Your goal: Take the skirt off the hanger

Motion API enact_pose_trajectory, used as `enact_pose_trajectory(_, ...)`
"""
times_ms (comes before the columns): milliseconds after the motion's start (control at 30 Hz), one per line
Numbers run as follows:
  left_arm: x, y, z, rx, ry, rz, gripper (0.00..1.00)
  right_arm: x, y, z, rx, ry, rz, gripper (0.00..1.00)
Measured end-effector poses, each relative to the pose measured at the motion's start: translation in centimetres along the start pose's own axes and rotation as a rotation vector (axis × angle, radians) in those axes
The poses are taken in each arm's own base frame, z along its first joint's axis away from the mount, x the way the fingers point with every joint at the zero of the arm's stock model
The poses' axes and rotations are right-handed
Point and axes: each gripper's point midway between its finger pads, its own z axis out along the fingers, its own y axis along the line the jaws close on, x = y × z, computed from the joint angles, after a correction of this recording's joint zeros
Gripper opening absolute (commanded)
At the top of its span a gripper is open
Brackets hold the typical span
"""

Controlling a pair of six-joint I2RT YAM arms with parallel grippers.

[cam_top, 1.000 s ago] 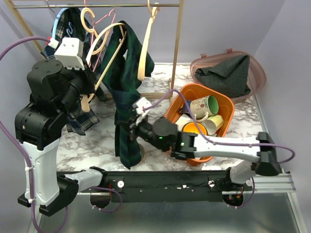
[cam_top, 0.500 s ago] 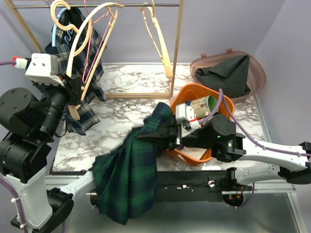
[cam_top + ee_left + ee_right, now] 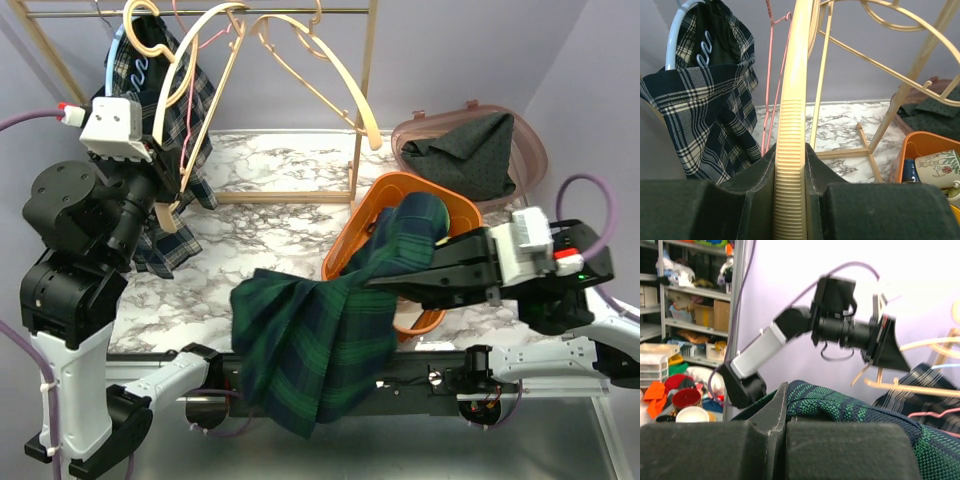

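Note:
The skirt [image 3: 310, 340], dark green and navy plaid, is off the hanger and hangs in the air from my right gripper. My right gripper [image 3: 385, 283] is shut on its upper edge above the bin. In the right wrist view the skirt [image 3: 840, 402] is pinched between the closed jaws of my right gripper [image 3: 787, 390]. The hanger [image 3: 176, 60], pale wood, still hooks on the rail at the back left. My left gripper [image 3: 165, 195] is shut on its lower end. In the left wrist view the ribbed arm of the hanger [image 3: 792, 125] is clamped in my left gripper [image 3: 790, 150].
An orange bin [image 3: 470, 215] with mugs stands at the right. Behind it a pink basket [image 3: 530, 165] holds dark cloth. The gold rack [image 3: 365, 100] carries a black-and-white plaid garment [image 3: 140, 60], a pink wire hanger [image 3: 771, 100] and another wooden hanger [image 3: 330, 80].
My right gripper has pulled the skirt off the hanger, toward the near right, and the skirt now hangs from that gripper, high above the bin and the table's edge. The left gripper keeps hold of the hanger.

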Motion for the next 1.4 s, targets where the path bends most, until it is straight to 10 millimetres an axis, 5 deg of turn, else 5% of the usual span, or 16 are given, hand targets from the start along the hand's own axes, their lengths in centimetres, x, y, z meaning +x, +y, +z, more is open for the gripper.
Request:
enact_pose_trajectory(167, 0.9, 0.0, 1.6, -0.019, 0.031, 0.012, 0.0, -3.5, 0.3, -1.4, -0.003, -0.062, -0.021, 0.01)
enact_pose_trajectory(467, 0.9, 0.7, 2.4, -0.06, 0.038, 0.044, 0.0, -6.4, 1.5, -3.4, -0.035, -0.122, -0.026, 0.01)
enact_pose_trajectory(1400, -1.0, 0.8, -1.8, -0.015, -0.037, 0.034, 0.0, -4.2, 1.1, -4.0, -0.003, -0.083, -0.041, 0.01)
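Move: The right hand's likely goal, the pink lid with the gray skirt, lies about 65 cm ahead, 36 cm to its right and 54 cm below. The orange box is some 38 cm ahead, 16 cm to the right, 50 cm below. From the left hand the rack's rod is about 39 cm straight ahead, 6 cm higher; the checked skirt hangs 33 cm ahead, 16 cm left, 20 cm below. Rightward and slightly up, easing off after about 6 cm and sinking a little, the right hand carries the already freed green skirt farther from the rack, fingers still pinching it and tipping slightly upward. The left hand, still gripping the emptied wooden hanger by one end, nudges it roughly 3 cm forward towards the rod, then draws it back and slightly up, ending behind its start. ##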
